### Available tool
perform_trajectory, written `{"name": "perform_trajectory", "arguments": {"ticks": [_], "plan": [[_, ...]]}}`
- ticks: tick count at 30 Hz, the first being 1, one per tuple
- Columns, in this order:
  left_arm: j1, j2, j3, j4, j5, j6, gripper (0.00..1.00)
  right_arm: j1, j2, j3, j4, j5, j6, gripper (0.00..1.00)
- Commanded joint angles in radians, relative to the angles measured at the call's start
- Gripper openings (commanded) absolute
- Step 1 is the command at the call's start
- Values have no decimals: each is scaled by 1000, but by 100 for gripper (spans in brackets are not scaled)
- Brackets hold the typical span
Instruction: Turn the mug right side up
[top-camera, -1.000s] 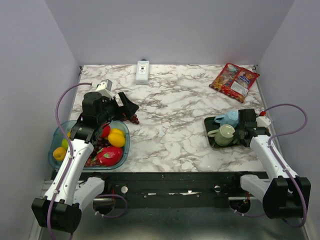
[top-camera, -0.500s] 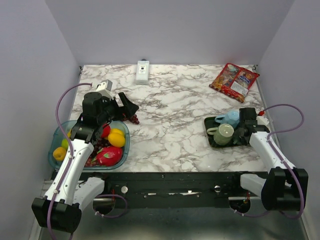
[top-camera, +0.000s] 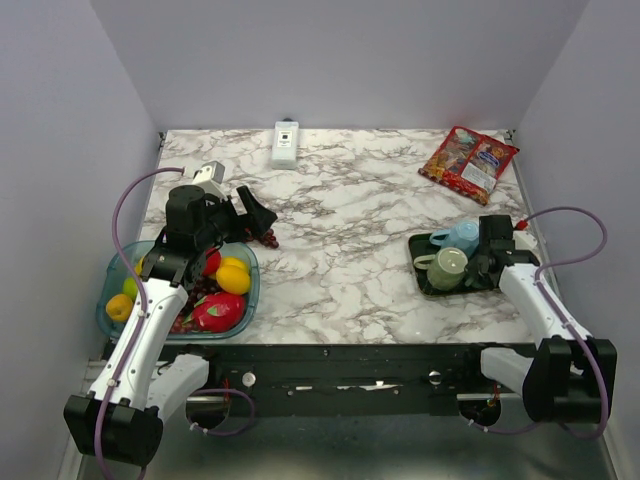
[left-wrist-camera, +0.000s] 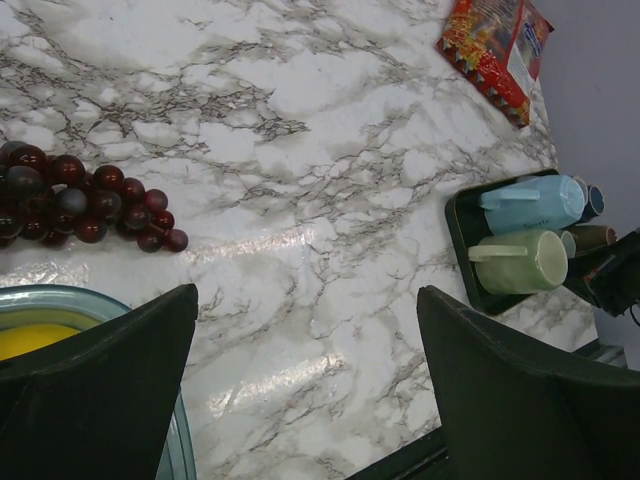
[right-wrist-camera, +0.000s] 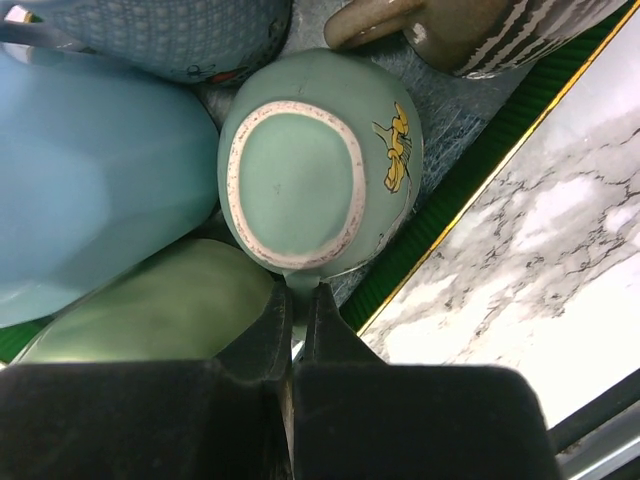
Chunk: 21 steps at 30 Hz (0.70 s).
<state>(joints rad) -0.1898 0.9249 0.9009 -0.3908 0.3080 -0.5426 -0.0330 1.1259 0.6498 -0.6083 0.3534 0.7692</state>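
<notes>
In the right wrist view a teal mug (right-wrist-camera: 300, 175) stands upside down, its unglazed base ring facing up, inside the green tray (right-wrist-camera: 470, 165). Its handle points toward my right gripper (right-wrist-camera: 298, 310), whose fingers are shut on that handle. From the top view the right gripper (top-camera: 488, 262) sits at the tray's right side and hides this mug. My left gripper (left-wrist-camera: 305, 370) hangs open over bare marble, far to the left (top-camera: 255, 215), holding nothing.
A light blue mug (top-camera: 458, 237) and a pale green mug (top-camera: 448, 266) stand in the tray; a striped brown mug (right-wrist-camera: 500, 30) crowds the teal one. Grapes (top-camera: 268, 238), a fruit bowl (top-camera: 113, 268), a snack bag (top-camera: 468, 158) and a white device (top-camera: 286, 142) lie elsewhere.
The right gripper's fingers have closed onto the teal mug's handle, and that wrist has shifted slightly over the tray. The left arm has stayed put.
</notes>
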Motion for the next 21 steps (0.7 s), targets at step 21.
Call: {"name": "perform_trajectory", "arguments": {"ticks": [21], "plan": [[3, -1, -28, 144, 221, -123, 99, -4, -336, 362, -200, -222, -77, 0]]}}
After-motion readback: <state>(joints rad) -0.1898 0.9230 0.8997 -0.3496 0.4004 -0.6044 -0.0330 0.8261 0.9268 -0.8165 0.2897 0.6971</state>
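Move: The right fingers are already shut on the handle of the upside-down mint mug, whose middle lies about 4 cm ahead and 4 cm right, roughly at hand height. The larger green mug is some 4 cm ahead and 5 cm left, the light blue mug about 10 ahead and 3 left, the textured blue mug 12 ahead and 4 right, the brown mug 4 ahead and 13 right. From the left hand the mint mug lies roughly 58 cm right, 2 cm back and 20 cm below. Almost straight up, gathering speed after a slow start, the right hand raises the mint mug by its pinched handle about 14 cm out of the tray, clear of the mugs around it. Meanwhile the wrist tilts steadily, swinging the fingers up and outward by some 20 degrees, with the grip kept. The empty, open left hand drifts slightly right and up near the end. ##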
